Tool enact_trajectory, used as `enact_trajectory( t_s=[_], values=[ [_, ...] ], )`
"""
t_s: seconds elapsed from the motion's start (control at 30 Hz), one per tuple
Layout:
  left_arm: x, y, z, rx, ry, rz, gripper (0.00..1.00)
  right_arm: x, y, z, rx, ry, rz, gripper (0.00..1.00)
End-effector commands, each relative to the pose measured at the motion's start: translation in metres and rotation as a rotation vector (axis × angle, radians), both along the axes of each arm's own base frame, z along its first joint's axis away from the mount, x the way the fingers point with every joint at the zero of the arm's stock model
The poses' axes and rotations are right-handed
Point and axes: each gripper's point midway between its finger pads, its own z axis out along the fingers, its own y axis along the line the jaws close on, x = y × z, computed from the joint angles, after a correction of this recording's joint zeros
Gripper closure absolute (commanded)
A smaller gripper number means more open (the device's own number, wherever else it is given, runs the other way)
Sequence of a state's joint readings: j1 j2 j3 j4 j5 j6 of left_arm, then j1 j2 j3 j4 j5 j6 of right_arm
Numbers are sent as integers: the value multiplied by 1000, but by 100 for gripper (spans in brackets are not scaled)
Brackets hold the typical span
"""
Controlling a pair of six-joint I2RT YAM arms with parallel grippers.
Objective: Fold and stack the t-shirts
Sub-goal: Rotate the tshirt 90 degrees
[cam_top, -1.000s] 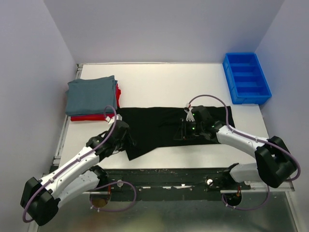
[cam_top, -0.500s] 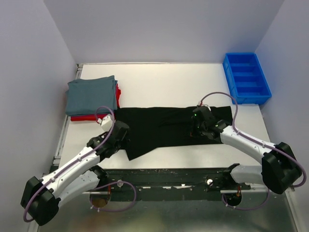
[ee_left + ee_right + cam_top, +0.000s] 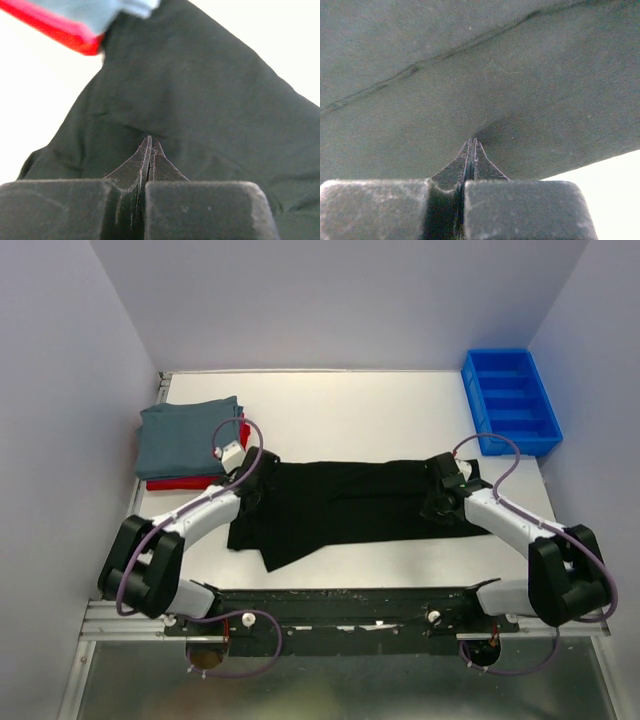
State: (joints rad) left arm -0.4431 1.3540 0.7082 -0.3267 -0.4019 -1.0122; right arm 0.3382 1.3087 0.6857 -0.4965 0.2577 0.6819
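Observation:
A black t-shirt (image 3: pixel 340 505) lies spread in a long band across the middle of the table. My left gripper (image 3: pixel 260 483) is shut, its tips (image 3: pixel 151 143) resting on the cloth near the shirt's left end. My right gripper (image 3: pixel 438 502) is shut too, its tips (image 3: pixel 471 142) pressed on the cloth near the right end, where the fabric puckers slightly. No cloth shows between either pair of fingers. At the back left a folded grey-blue t-shirt (image 3: pixel 188 435) lies on a folded red t-shirt (image 3: pixel 180 483). The corner of that pile, red (image 3: pixel 60 31) under grey-blue (image 3: pixel 95 9), shows in the left wrist view.
A blue plastic bin (image 3: pixel 510 400) with compartments stands at the back right corner. White table (image 3: pixel 350 415) shows behind the black shirt, and a strip runs along the front edge. Walls close in the table on three sides.
Both grippers have shut and slid outward over the black shirt, the left toward the folded pile, the right toward the right end. The shirt's lower left corner now reaches further left.

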Motion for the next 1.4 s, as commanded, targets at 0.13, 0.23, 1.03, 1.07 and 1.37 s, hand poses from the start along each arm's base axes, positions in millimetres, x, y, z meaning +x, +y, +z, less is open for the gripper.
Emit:
enact_trajectory(
  t_s=[0.13,0.23,1.03,1.07,1.37],
  values=[
    [35,-21,-20,8,101,-47,100,-11,9,-29,21,198,-62,99],
    [38,-27,-38,6,167,-68,100,-14,10,-32,27,219,-62,99],
    [195,-154,-49,-135,112,-352,100,-70,152,-35,195,317,233,99],
    [201,-167,-48,-161,98,-382,100,-74,166,-32,191,315,263,99],
    [254,-230,-58,-273,33,-481,100,-69,281,36,521,42,597,99]
  ],
)
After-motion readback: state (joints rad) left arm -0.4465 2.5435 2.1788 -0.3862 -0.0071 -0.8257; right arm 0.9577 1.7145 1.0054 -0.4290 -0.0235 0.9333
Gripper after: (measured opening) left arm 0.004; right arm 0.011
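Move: Both closed grippers hover over the black t-shirt, its cloth 2 to 3 cm beneath their tips: the left is over its left part, with the shirt's middle about 28 cm to the right and 2 cm ahead. From the right gripper the middle is roughly 19 cm left and 5 cm ahead. The folded pile stands some 21 cm left and 20 cm ahead of the left hand; the blue bin is about 26 cm right and 36 cm ahead of the right hand. The left hand sinks about 3 cm so its shut fingertips press the shirt's left part to the table, and drags it forward some 27 cm and right about 20 cm, away from the folded pile, the wrist swinging clockwise. The right hand presses down 2 cm on the shirt's right part, holds nearly still for the first half, then sweeps it left about 25 cm and back some 8 cm, speeding up and turning about 30 degrees counter-clockwise, fingers still shut. ##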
